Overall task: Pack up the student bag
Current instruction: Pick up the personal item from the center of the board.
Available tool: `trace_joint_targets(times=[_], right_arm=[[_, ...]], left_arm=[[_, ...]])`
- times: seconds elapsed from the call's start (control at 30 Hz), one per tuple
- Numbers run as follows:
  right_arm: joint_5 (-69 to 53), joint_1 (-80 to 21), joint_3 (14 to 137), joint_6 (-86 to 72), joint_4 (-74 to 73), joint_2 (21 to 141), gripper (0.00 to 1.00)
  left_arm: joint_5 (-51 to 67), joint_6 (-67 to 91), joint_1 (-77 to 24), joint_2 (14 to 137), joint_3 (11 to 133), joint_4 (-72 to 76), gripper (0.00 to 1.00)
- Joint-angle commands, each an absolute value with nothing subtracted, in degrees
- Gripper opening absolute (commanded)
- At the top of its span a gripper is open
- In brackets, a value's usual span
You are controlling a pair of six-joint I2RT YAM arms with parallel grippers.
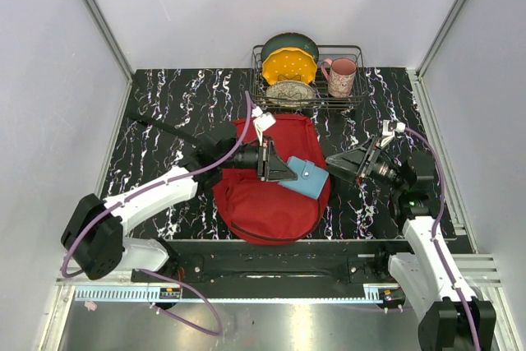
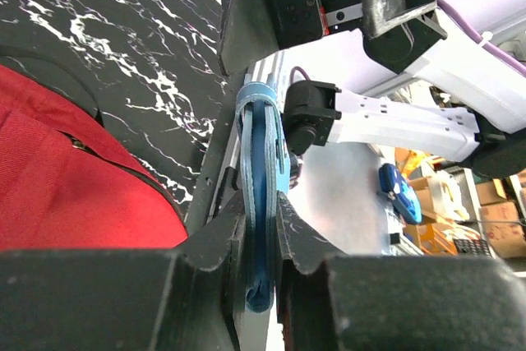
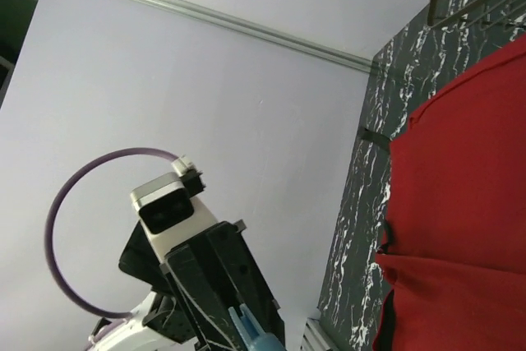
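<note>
The student bag (image 1: 267,203), a large red backpack, lies flat on the marbled table between the two arms. It also fills the lower left of the left wrist view (image 2: 66,187) and the right side of the right wrist view (image 3: 460,219). My left gripper (image 1: 282,171) hovers over the bag, shut on a flat light-blue wallet (image 1: 306,177). That wallet shows edge-on between the left fingers (image 2: 264,195). My right gripper (image 1: 343,163) stands open just right of the wallet and clear of it. Its own fingers do not show in the right wrist view.
A wire dish rack (image 1: 358,53) at the back holds a yellow plate (image 1: 289,65), other dishes and a pink mug (image 1: 341,77). Grey walls close in both sides. The left arm's wrist camera (image 3: 164,203) faces the right wrist view.
</note>
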State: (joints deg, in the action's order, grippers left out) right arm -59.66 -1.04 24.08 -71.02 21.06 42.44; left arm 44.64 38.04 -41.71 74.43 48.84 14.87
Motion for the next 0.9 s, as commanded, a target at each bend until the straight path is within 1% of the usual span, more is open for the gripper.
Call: trace_joint_targets(times=[0.0,0.23,0.37,0.4,0.47,0.5,0.6,0.63,0.67,0.7,0.73,0.77,0.8,0.83,0.87], right_arm=[[-63.37,-2.37,25.13,-69.97,25.06,42.36,0.90],[-62.49,-4.48,26.02,-64.78,17.85,42.54,0.90],[-62.31,-5.10,25.40,-65.65,19.76,42.45,0.77],[-62.40,-5.18,25.23,-66.44,20.56,42.63,0.68],[-62.58,-5.45,24.96,-67.23,22.31,42.89,0.60],[-62.67,-5.62,24.96,-67.50,22.59,42.98,0.54],[-62.67,-5.98,24.96,-67.59,22.76,43.24,0.50],[-62.58,-6.06,24.87,-67.59,22.76,43.24,0.44],[-62.58,-6.15,24.79,-67.59,22.85,43.24,0.40],[-62.32,-6.07,24.70,-67.67,22.85,43.16,0.35],[-62.14,-6.15,24.52,-67.59,22.85,43.07,0.24],[-61.96,-6.15,24.43,-67.76,22.76,42.98,0.17],[-61.09,-6.15,24.26,-67.85,22.68,42.72,0.10],[-60.39,-6.15,24.17,-67.76,22.07,42.37,0.04],[-59.42,-6.15,24.08,-67.42,19.80,41.93,0.00]], left_arm=[[51.15,40.43,-41.40,75.93,52.64,23.46,0.00],[51.15,43.59,-41.40,78.04,53.17,28.03,0.00],[51.06,44.21,-41.40,78.84,53.53,28.56,0.00],[51.15,44.38,-41.48,78.92,53.44,28.74,0.00],[50.98,45.43,-41.40,79.28,53.17,30.22,0.00],[50.89,45.79,-41.40,79.28,53.09,30.67,0.00],[50.63,46.58,-41.48,79.72,53.17,31.55,0.00],[50.63,46.76,-41.48,79.98,53.17,31.64,0.00],[50.63,46.84,-41.48,79.98,53.17,31.81,0.00],[50.63,46.93,-41.48,80.15,53.26,31.82,0.00],[50.54,46.93,-41.40,80.24,53.35,31.82,0.00],[50.54,47.02,-41.40,80.24,53.44,31.73,0.00],[50.02,46.93,-41.40,80.33,53.52,31.38,0.04],[49.57,46.76,-41.40,80.25,53.53,30.77,0.12],[48.87,45.10,-41.40,79.98,53.61,27.63,0.21]])
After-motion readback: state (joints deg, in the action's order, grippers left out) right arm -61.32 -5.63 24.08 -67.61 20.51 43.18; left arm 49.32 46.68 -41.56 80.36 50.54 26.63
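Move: The right hand's open fingers face the personal item, the blue wallet hanging from the left gripper: its middle is about 7 cm to their left and 2 cm back, at nearly their height. From the left hand, its middle lies some 4 cm right and 1 cm back. Counted from the right hand, the red bag is level with it, about 13 cm left and 17 cm below; the dish rack is roughly 26 cm ahead, 3 cm left and 15 cm down. The right hand pinches the free right-hand edge of the wallet: it eases about 2.5 cm back and left with fingers wide, turning slightly counter-clockwise, then nearly stops while they close on that edge. The left hand keeps its grip and feeds the wallet to it, drifting some 2 cm right and as much up. ##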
